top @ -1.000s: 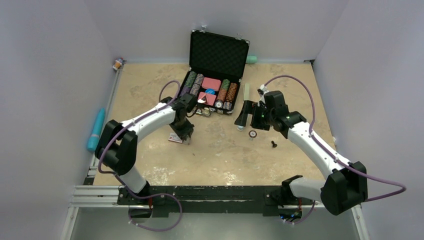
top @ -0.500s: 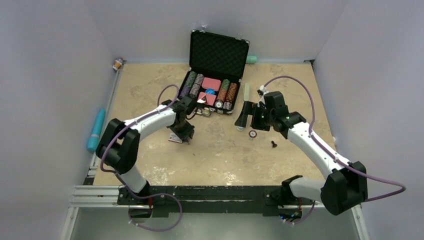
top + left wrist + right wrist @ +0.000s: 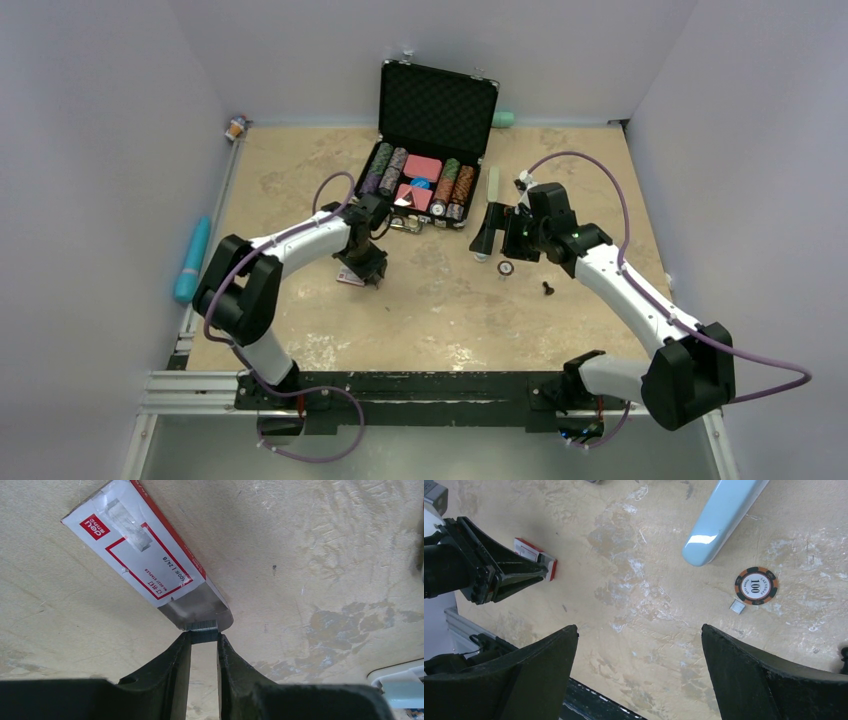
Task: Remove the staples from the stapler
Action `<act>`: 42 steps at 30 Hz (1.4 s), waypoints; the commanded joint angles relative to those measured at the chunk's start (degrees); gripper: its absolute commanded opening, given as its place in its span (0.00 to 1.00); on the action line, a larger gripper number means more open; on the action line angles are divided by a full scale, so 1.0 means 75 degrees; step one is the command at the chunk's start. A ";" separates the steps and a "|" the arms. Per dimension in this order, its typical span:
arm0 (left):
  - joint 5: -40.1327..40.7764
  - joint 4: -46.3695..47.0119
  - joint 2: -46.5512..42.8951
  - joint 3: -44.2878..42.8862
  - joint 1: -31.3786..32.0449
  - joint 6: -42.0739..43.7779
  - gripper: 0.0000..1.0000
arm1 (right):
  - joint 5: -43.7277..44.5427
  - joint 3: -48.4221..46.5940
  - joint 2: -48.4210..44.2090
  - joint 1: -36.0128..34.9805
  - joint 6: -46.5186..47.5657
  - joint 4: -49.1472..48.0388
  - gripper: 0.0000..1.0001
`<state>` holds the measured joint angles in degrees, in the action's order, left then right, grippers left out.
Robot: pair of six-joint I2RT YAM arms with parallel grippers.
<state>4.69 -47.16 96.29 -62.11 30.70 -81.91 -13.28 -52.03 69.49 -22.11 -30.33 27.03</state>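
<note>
My left gripper (image 3: 203, 636) is shut on a short silvery strip of staples (image 3: 204, 626), pinched between its fingertips at the open end of a red-and-white staple box (image 3: 145, 565) lying on the table. In the top view the left gripper (image 3: 368, 270) is low over that box (image 3: 349, 279). The pale blue stapler (image 3: 724, 515) lies on the table beyond my right gripper (image 3: 636, 627), which is wide open and empty above bare table. In the top view the stapler (image 3: 492, 188) lies just left of the right wrist.
An open black case (image 3: 437, 100) of poker chips stands at the back centre. A loose poker chip (image 3: 756, 585) and a small silvery piece (image 3: 737, 607) lie near the stapler. A small black part (image 3: 548, 289) lies to the right. A teal object (image 3: 192, 258) lies off the left edge.
The left arm has shifted very slightly at the staple box. The right arm has not moved.
</note>
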 commanded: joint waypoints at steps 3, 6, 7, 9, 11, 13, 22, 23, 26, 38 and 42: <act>0.0016 0.0107 0.0156 -0.0062 -0.0113 -0.0080 0.21 | -0.0143 -0.0018 0.0016 -0.0012 0.0153 -0.0238 0.98; 0.0107 0.0006 0.0158 -0.0153 -0.0123 -0.0017 0.21 | -0.0128 -0.0024 0.0018 -0.0005 0.0156 -0.0220 0.98; 0.0137 -0.0020 0.0149 -0.0156 -0.0130 -0.0004 0.21 | -0.0119 -0.0034 0.0025 -0.0011 0.0153 -0.0223 0.98; 0.0201 -0.0016 0.0133 -0.0126 -0.0134 -0.0015 0.24 | -0.0116 -0.0041 0.0027 -0.0005 0.0153 -0.0223 0.98; 0.0190 0.0010 0.0144 -0.0116 -0.0144 -0.0013 0.25 | -0.0127 -0.0053 0.0044 -0.0006 0.0163 -0.0223 0.98; 0.0171 0.0015 0.0149 -0.0130 -0.0144 0.0004 0.27 | -0.0128 -0.0051 0.0052 -0.0005 0.0165 -0.0218 0.98; 0.0285 0.0005 0.0062 -0.0239 -0.0159 0.0125 0.42 | -0.0116 -0.0053 0.0039 -0.0005 0.0165 -0.0206 0.98; 0.0284 0.0000 0.0063 -0.0255 -0.0156 0.0144 0.42 | -0.0116 -0.0057 0.0030 -0.0005 0.0165 -0.0208 0.98; 0.0305 -0.0004 0.0023 -0.0307 -0.0157 0.0202 0.42 | -0.0116 -0.0057 0.0039 -0.0010 0.0165 -0.0200 0.98; 0.0383 -0.0548 -0.0563 -0.1140 -0.0159 0.1718 0.71 | 0.0367 -0.0410 -0.0043 -0.0005 0.0342 0.0204 0.98; 0.0532 -0.0731 -0.1003 -0.1110 -0.0156 0.2459 0.87 | 0.1189 -0.0434 -0.0172 -0.0014 0.0358 0.0588 0.99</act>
<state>6.57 -49.80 93.60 -68.73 30.00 -71.09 -10.90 -52.73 70.00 -22.11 -28.95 28.77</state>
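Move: The staple box's open tray lies just under the left fingers, which still hold the staple strip: its middle is about 1 cm ahead, 1 cm left and 2 cm below. The box's printed sleeve sits 6 cm left and 1 cm ahead, and the chrome case handle some 14 cm ahead and 7 cm right. From the right hand, the tray is roughly 27 cm left, 3 cm back and 13 cm below. The staple strip, still pinched over the box's open tray, is lowered by the left hand about half a centimetre and let go as the fingers part slightly. With hardly any drift the hand lingers there, then climbs away some 5 cm, easing forward about 2 cm, while the fingers spread wide and the wrist turns clockwise and tips a little, under 10 degrees each. ##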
